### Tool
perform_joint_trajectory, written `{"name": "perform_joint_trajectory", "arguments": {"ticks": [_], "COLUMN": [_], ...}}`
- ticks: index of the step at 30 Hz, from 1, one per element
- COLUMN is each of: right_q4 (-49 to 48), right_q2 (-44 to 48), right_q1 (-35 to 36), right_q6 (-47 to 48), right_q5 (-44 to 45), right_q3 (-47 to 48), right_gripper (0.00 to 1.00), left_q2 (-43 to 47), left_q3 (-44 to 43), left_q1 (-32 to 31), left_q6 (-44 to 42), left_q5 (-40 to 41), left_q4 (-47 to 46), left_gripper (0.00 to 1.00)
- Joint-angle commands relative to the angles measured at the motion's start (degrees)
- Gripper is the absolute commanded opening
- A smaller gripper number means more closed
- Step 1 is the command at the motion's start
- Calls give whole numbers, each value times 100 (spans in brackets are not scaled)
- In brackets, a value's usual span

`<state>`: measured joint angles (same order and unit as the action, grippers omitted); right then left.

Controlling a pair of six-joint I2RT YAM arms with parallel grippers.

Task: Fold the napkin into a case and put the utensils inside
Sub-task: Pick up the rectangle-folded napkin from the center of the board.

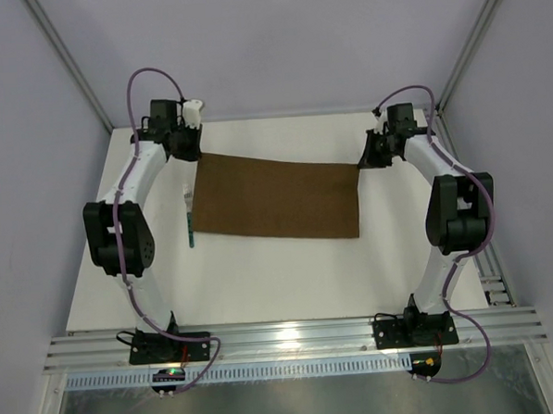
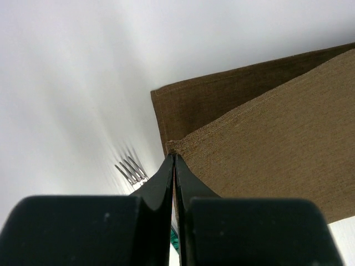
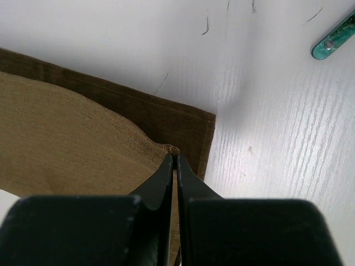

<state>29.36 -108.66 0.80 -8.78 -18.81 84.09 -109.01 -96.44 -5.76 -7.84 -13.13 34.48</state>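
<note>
The dark brown napkin (image 1: pixel 276 200) lies doubled over as a wide rectangle on the white table (image 1: pixel 262 282). My left gripper (image 1: pixel 188 147) is shut on the top layer's far left corner (image 2: pixel 175 156), held well above the lower layer (image 2: pixel 199 105). At the far right corner my right gripper (image 1: pixel 367 156) is shut on the top layer in the same way (image 3: pixel 175 155). Of the utensils, a fork (image 1: pixel 191 216) with a teal handle lies along the napkin's left edge, its tines (image 2: pixel 131 170) showing beside my left fingers. No case is in view.
A teal handle end (image 3: pixel 334 41) lies on the bare table at the upper right of the right wrist view. Grey walls and metal frame posts (image 1: pixel 65 60) close in the table's back and sides. An aluminium rail (image 1: pixel 293 341) runs along the near edge.
</note>
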Motion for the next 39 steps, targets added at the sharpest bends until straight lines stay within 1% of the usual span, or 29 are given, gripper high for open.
{"name": "perform_joint_trajectory", "arguments": {"ticks": [1, 7, 9, 15, 21, 29, 33, 39], "right_q4": [-89, -36, -80, -317, -300, -317, -177, -203], "right_q2": [-5, -383, -507, -674, -875, -928, -1104, -1122], "right_q1": [-1, 8, 8, 8, -1, 8, 8, 8], "right_q6": [-98, -124, -159, -274, -370, -406, -370, -397], "right_q5": [-44, 8, 44, 255, 448, 668, 668, 686], "right_q3": [344, 371, 380, 362, 432, 414, 625, 634], "right_gripper": [4, 4, 4, 4, 4, 4, 3, 4], "left_q2": [-49, -498, -621, -902, -1227, -1491, -1606, -1720], "left_q3": [-235, -235, -226, -278, -393, -594, -648, -674], "left_q1": [40, 40, 31, -22, -66, -145, -197, -224], "left_q6": [-25, -34, -25, -16, 45, 177, 186, 256], "left_q5": [38, -50, -41, 179, 337, 390, 407, 486], "left_q4": [-64, -99, -239, -591, -706, -741, -767, -855], "left_gripper": [0, 0, 0, 0, 0, 0, 0, 0]}}
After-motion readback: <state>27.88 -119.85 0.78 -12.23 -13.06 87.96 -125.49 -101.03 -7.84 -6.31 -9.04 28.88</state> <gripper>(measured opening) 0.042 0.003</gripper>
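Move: Both my hands already pinch the raised far corners of the napkin's upper layer. The lower layer's far-left corner lies about 7 cm ahead of my left hand and some 15 cm below; the fork's middle lies about 9 cm back and 6 cm left. From my right hand, the lower layer's far-right corner is roughly 5 cm straight ahead and 9 cm below, with the knife about 18 cm ahead and 12 cm right. Keeping both corners pinched, I lower the lifted edge towards the layer beneath, quickly at first and then more gently. My left hand sinks about 10 cm while easing some 4 cm forward; my right hand sinks about 6.5 cm, drifting a little forward and turning slightly clockwise. Both hands also tip slightly steeper downward. ##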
